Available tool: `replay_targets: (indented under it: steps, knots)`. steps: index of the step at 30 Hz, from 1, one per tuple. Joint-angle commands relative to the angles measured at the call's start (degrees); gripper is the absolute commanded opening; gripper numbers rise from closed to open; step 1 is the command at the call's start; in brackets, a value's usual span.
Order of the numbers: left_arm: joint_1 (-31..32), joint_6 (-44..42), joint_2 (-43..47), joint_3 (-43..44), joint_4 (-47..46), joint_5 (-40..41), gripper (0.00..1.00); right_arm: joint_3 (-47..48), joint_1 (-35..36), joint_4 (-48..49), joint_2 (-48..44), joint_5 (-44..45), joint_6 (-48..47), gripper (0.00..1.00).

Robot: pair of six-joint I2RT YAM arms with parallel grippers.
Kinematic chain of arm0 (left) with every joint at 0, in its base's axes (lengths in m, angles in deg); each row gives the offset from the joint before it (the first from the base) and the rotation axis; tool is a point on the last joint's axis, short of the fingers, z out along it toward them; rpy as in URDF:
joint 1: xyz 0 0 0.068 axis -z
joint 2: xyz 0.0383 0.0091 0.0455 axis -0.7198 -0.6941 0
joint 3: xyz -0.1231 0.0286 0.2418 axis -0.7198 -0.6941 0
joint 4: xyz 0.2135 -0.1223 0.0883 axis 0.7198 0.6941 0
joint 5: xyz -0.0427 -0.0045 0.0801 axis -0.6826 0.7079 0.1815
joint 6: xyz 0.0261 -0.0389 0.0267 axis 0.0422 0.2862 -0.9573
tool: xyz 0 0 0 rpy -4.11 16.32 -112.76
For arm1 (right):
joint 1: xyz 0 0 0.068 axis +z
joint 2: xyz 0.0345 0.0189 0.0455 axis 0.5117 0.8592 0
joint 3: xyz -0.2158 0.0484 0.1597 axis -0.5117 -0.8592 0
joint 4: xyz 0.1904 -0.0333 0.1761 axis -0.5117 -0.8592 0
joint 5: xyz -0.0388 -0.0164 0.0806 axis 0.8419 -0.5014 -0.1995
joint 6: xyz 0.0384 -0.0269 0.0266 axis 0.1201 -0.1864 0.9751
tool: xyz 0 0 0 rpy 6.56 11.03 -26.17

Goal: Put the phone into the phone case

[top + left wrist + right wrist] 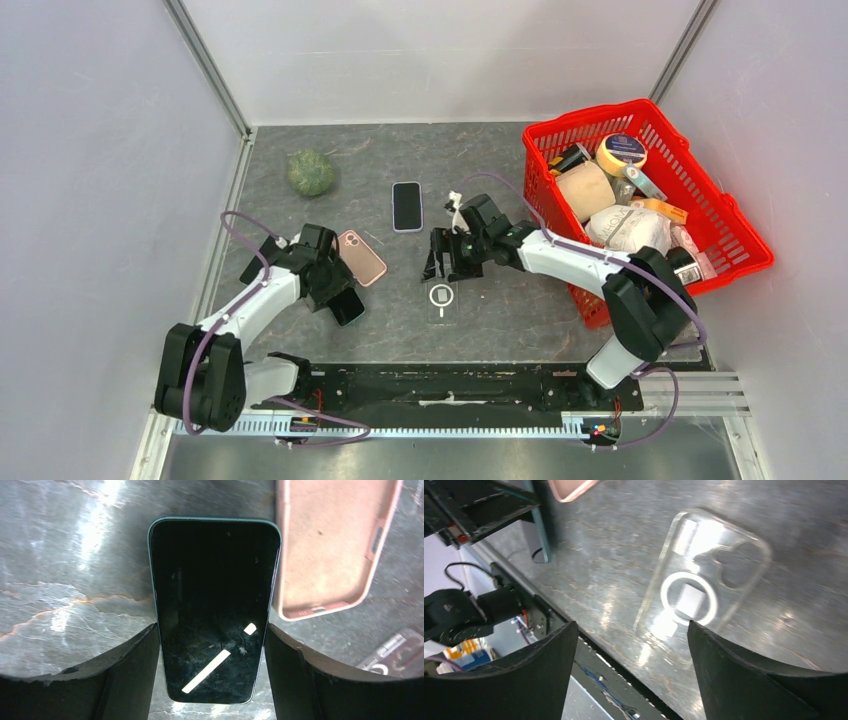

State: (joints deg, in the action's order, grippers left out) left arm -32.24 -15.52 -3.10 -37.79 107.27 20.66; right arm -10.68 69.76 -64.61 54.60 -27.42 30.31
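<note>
A dark-screened phone (212, 595) with a teal edge sits between my left gripper's fingers (125, 670), and both touch its long sides. In the top view my left gripper (338, 290) is at the table's left with the phone (347, 305) in it. A pink phone case (325, 550) lies beside it with its inside facing up (361, 257). A clear phone case (704, 585) with a white ring lies flat on the table (441, 297). My right gripper (631, 625) hovers over its far end, open and holding nothing (445, 262).
A second phone (407, 206) lies face up on the table farther back. A green ball (311, 172) rests at the back left. A red basket (585, 116) full of household items stands at the right. The arms' mounting rail (450, 385) runs along the near edge.
</note>
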Motion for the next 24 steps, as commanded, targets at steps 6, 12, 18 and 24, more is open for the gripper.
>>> replay_targets:
  steps: [6,12,18,24]
  knots:
    - [5.01,3.22,3.69,1.13,-2.80,-6.83,0.30,5.51,6.26,9.66,5.94,-9.87,2.48,0.72]
    - [8.20,5.70,3.47,2.74,-4.26,-8.71,0.30,5.74,8.01,13.97,8.72,-10.58,5.18,0.69]
    - [11.20,7.72,1.60,4.84,-5.72,-9.11,0.30,5.82,9.41,18.72,12.05,-10.42,8.77,0.67]
    - [13.47,8.75,0.05,6.89,-6.60,-9.24,0.30,5.60,10.14,21.19,13.61,-8.28,10.96,0.63]
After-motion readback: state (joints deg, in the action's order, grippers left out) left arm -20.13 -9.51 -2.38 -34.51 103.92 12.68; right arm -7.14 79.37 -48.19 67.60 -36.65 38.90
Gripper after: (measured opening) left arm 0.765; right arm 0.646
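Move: The left hand, gripping the phone by its long edges, has the clear phone case about 26 cm to its right, nearly level with it and 2 cm lower; the pink case lies some 10 cm ahead and 5 cm right. From the right hand, the held phone is roughly 27 cm left, 3 cm back and 5 cm down. The clear case sits almost under that hand, 3 cm back and 8 cm down, the pink case about 21 cm left and 6 cm ahead. Bring the left gripper about 8 cm to the right and 3 cm up, keeping its pinch on the phone, turning it some 10 degrees clockwise and tipping its right side up. Meanwhile send the right gripper some 10 cm left and 4 cm back to meet the phone, sinking slightly late on, its fingers narrowing by about a quarter but still open. ##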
